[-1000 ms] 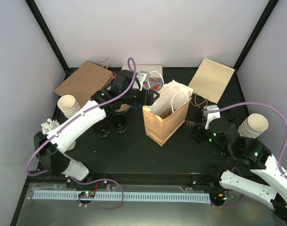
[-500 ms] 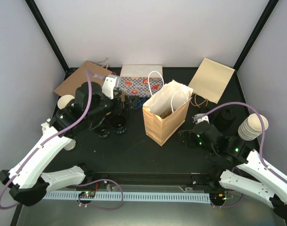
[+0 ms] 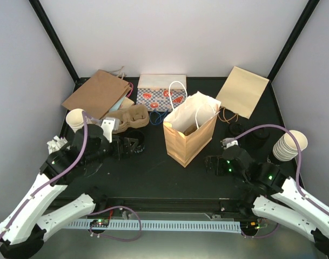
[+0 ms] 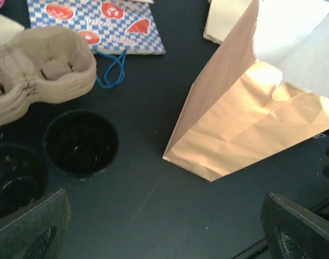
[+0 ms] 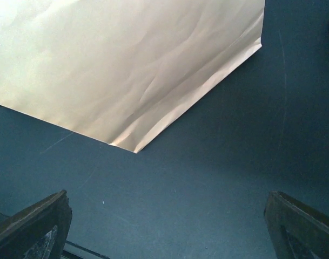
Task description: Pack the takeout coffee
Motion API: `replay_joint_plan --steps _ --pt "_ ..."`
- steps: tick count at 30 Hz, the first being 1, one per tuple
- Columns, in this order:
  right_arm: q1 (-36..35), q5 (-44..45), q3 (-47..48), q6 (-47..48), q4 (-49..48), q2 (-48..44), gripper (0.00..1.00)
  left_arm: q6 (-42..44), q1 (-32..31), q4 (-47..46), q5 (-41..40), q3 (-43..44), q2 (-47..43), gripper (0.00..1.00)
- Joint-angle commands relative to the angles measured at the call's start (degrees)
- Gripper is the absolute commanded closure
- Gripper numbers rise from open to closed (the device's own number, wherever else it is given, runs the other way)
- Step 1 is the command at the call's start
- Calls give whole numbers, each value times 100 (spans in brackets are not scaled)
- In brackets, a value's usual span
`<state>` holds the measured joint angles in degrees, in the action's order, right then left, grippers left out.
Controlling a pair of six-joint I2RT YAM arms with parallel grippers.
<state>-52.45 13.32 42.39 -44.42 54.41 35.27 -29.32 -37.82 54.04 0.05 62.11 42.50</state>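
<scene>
Two takeout coffee cups, small, black and round, stand side by side on the black table: one (image 4: 80, 143) in front of the cardboard tray (image 4: 42, 70), the other (image 4: 13, 181) to its left. From above only one cup (image 3: 139, 141) shows. My left gripper (image 4: 164, 240) hangs open and empty just near-left of it, (image 3: 127, 148) from above. An open brown paper bag (image 3: 188, 135) stands mid-table, something brown inside it. Right of the bag's foot (image 5: 137, 81), my right gripper (image 5: 164, 232) is open and empty, (image 3: 210, 163) from above.
Stacks of white paper cups stand at the left (image 3: 76, 118) and right (image 3: 290, 144) edges. Flat bags lie at the back: brown (image 3: 96, 93), blue-and-white patterned (image 3: 161, 99), tan (image 3: 242, 90). A dark round thing (image 3: 257, 135) sits behind my right arm.
My left arm has pulled back from the bag's rim to the near left, uncovering the cardboard tray. My right gripper has moved left and nearer. Both grippers have opened wider.
</scene>
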Motion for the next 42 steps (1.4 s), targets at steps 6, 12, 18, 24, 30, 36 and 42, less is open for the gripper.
replay_joint_plan --steps 6,12,18,24,30,36,42 --pt "24 180 41 -399 330 353 0 -398 51 936 215 -11 -96 1" --pt "25 296 483 -519 754 1034 0 -683 50 1254 403 47 -35 1" --pt "27 159 446 -189 434 928 0 -855 50 1023 502 -204 -493 1" --pt "24 -246 314 -55 324 933 0 -808 50 1034 466 -176 -523 1" --pt "24 -546 119 -1 207 1031 0 -805 54 1301 301 -146 -377 1" --pt "24 -824 -18 -5 -16 1115 0 -886 51 1426 220 -320 -732 1" --pt "24 -1207 -253 -85 -216 1105 0 -790 54 1567 196 -714 -919 1"
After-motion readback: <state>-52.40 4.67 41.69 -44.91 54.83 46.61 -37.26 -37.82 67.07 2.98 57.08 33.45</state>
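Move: The packed paper bag, standing open, has its middle about 25 cm to the left hand's right, 11 cm ahead and 12 cm lower; from the right hand it is some 13 cm ahead, 11 cm left and nearly level in height. From the left hand, one black cup stands 11 cm ahead and 2 cm right, another 8 cm ahead and 6 cm left, both about 20 cm below; the cup carrier is 22 cm ahead, 4 cm left and 22 cm below. Both empty hands stay wide open and clear of the standing bag: the left draws back about 5 cm, sinking nearly as much and easing left, away from the bag to the near side of the two black cups, its fingers tipping some 10 degrees further down. The right mainly sinks beside the bag's near corner, dropping about 3 cm, bobbing up slightly, then going down again while drifting left and a little back, its fingertips also tipping down. ##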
